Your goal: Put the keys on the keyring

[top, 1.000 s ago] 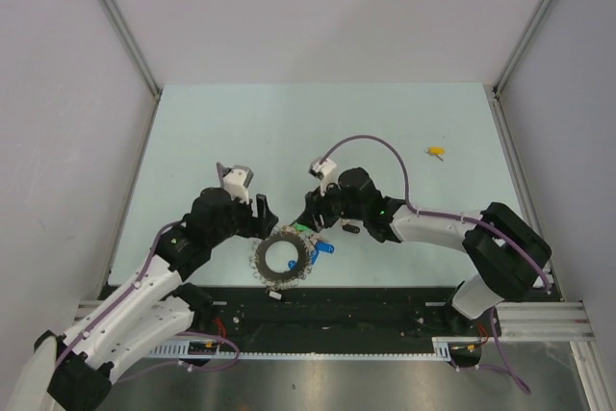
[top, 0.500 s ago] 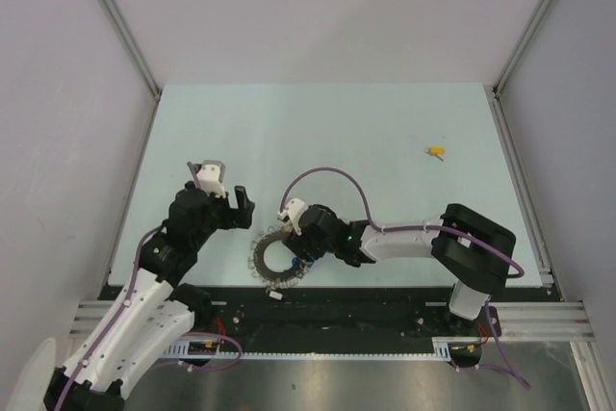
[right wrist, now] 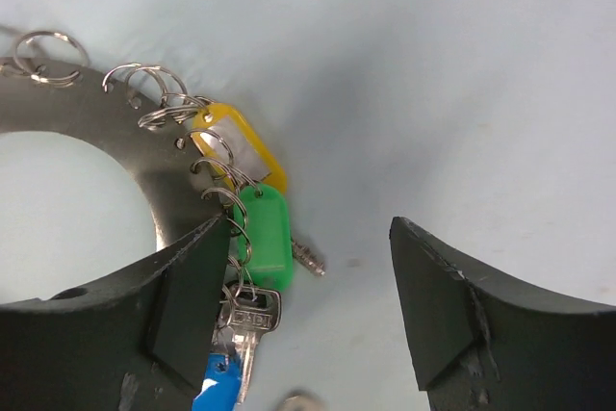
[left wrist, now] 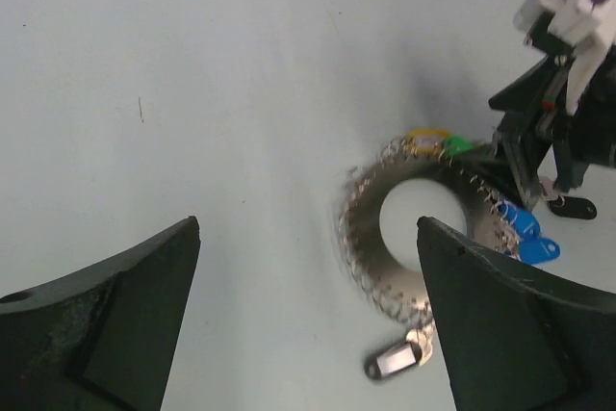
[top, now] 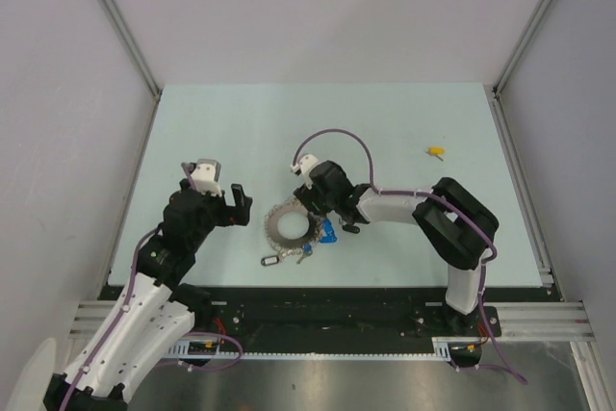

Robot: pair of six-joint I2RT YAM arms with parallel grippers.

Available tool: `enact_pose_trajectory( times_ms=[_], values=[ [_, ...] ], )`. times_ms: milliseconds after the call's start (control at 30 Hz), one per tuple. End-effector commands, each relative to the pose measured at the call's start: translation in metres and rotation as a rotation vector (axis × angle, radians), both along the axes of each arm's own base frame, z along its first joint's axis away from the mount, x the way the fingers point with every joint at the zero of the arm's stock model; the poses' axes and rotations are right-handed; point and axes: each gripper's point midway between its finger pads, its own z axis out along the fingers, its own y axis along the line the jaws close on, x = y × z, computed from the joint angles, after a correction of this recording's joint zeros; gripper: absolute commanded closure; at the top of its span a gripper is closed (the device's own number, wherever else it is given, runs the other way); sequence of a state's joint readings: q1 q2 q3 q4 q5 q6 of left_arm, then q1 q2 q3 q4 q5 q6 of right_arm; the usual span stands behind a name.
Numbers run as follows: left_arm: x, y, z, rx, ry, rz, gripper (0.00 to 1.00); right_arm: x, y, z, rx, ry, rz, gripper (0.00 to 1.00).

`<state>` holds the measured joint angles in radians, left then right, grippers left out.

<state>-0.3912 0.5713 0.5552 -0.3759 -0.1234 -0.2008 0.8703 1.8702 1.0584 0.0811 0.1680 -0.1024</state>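
Note:
The keyring [top: 280, 229], a flat grey ring edged with small split rings, lies on the table near the front. Yellow [right wrist: 241, 146], green [right wrist: 262, 236] and blue [right wrist: 217, 387] tags hang from it. My right gripper [top: 313, 205] stands open at its far right rim; one finger [right wrist: 188, 286] overlaps the ring [right wrist: 115, 132], and the green tag lies between the jaws, not gripped. My left gripper [top: 235, 207] is open, left of the ring [left wrist: 361, 228] and apart from it. A black-tagged key [top: 351, 229] lies just right of the ring. A yellow-tagged key [top: 437, 152] lies far right.
A dark-framed tag [top: 270, 260] trails from the ring's near left side toward the table's front edge. A silver key [right wrist: 252, 320] hangs under the green tag. Grey walls enclose the table on three sides.
The ring has slid away from the front edge, up and slightly right. My right gripper dipped to the ring, came back with it and opened wider. My left gripper drew back left and opened fully.

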Motion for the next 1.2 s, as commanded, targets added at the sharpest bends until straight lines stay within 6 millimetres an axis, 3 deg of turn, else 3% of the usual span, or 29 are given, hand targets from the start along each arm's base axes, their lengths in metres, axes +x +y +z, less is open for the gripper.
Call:
enact_pose_trajectory(
  times_ms=[0,100,267,433,500,567,600,633,667,733,767,867,900,967,1000,1033,1133,1167],
  values=[
    [0.006,-0.001,0.008,-0.011,-0.037,-0.01,0.01,0.038,-0.028,0.005,-0.068,-0.038,-0.064,0.28],
    [0.006,-0.001,0.009,-0.019,-0.038,-0.013,0.02,0.042,-0.024,0.028,-0.012,-0.061,-0.057,0.28],
    [0.006,-0.002,0.01,-0.036,-0.046,-0.015,0.02,0.02,-0.003,0.069,0.116,-0.045,-0.014,0.28],
    [0.005,-0.01,0.003,-0.071,-0.018,-0.045,0.03,-0.012,0.013,0.083,0.192,0.011,0.006,0.29],
    [0.004,-0.016,-0.005,-0.074,0.018,-0.074,0.05,-0.018,0.015,0.09,0.251,0.043,-0.007,0.29],
    [0.003,-0.021,-0.012,-0.078,0.054,-0.097,0.07,-0.026,0.007,0.085,0.277,0.085,-0.026,0.29],
    [0.001,-0.027,-0.015,-0.086,0.074,-0.13,0.08,-0.023,0.008,0.104,0.342,0.051,-0.026,0.29],
    [0.001,-0.029,-0.023,-0.081,0.106,-0.141,0.09,-0.028,0.006,0.106,0.365,0.071,-0.01,0.29],
    [0.001,-0.032,-0.026,-0.081,0.123,-0.153,0.1,-0.029,-0.004,0.101,0.373,0.083,-0.027,0.29],
    [0.002,-0.038,-0.035,-0.081,0.172,-0.181,0.12,-0.032,-0.014,0.121,0.448,0.071,-0.033,0.3],
    [0.001,-0.041,-0.039,-0.082,0.192,-0.194,0.12,-0.031,-0.03,0.114,0.452,0.082,-0.064,0.29],
    [-0.001,-0.053,-0.053,-0.104,0.277,-0.244,0.18,-0.035,-0.049,0.142,0.576,0.059,-0.078,0.3],
    [-0.001,-0.056,-0.056,-0.112,0.293,-0.253,0.21,-0.036,-0.062,0.135,0.594,0.078,-0.1,0.3],
    [0.0,-0.061,-0.066,-0.132,0.341,-0.26,0.24,-0.039,-0.077,0.158,0.685,0.037,-0.118,0.3],
    [0.001,-0.062,-0.069,-0.138,0.354,-0.258,0.27,-0.04,-0.09,0.154,0.698,0.037,-0.14,0.3],
    [0.004,-0.064,-0.071,-0.146,0.36,-0.253,0.29,-0.041,-0.097,0.168,0.735,0.003,-0.145,0.3],
    [0.009,-0.065,-0.083,-0.14,0.403,-0.237,0.36,-0.042,-0.116,0.172,0.751,-0.044,-0.178,0.3],
    [0.012,-0.065,-0.088,-0.134,0.425,-0.23,0.38,-0.044,-0.122,0.181,0.768,-0.081,-0.179,0.3]
  ],
)
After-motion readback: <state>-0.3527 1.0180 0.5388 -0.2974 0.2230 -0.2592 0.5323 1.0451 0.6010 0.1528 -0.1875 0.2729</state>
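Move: The right hand is low at the keyring's far right edge, with the ring's middle about 3 cm back and 4 cm left of it, some 2 cm below. The loose black key lies about 9 cm right and 3 cm back of that hand. From the left hand, high up, the keyring's middle is roughly 6 cm ahead, 11 cm right and 16 cm below; the white-faced black tag on its near left side is 3 cm back and 6 cm right of that hand, 16 cm below. The right hand keeps dragging the keyring by its right edge, forward and to the right for about 5 cm, then comes free, going back and a little left as it rises, and swings up and right, its left side rolling up nearly 40 degrees and its fingers still open, to end high over the loose black key. Meanwhile the left hand, after a pause, sinks some 10 cm and goes 5 cm right towards the keyring's near left side, tipping down about 25 degrees and narrowing its open fingers, and stops short of the white-faced black tag. ##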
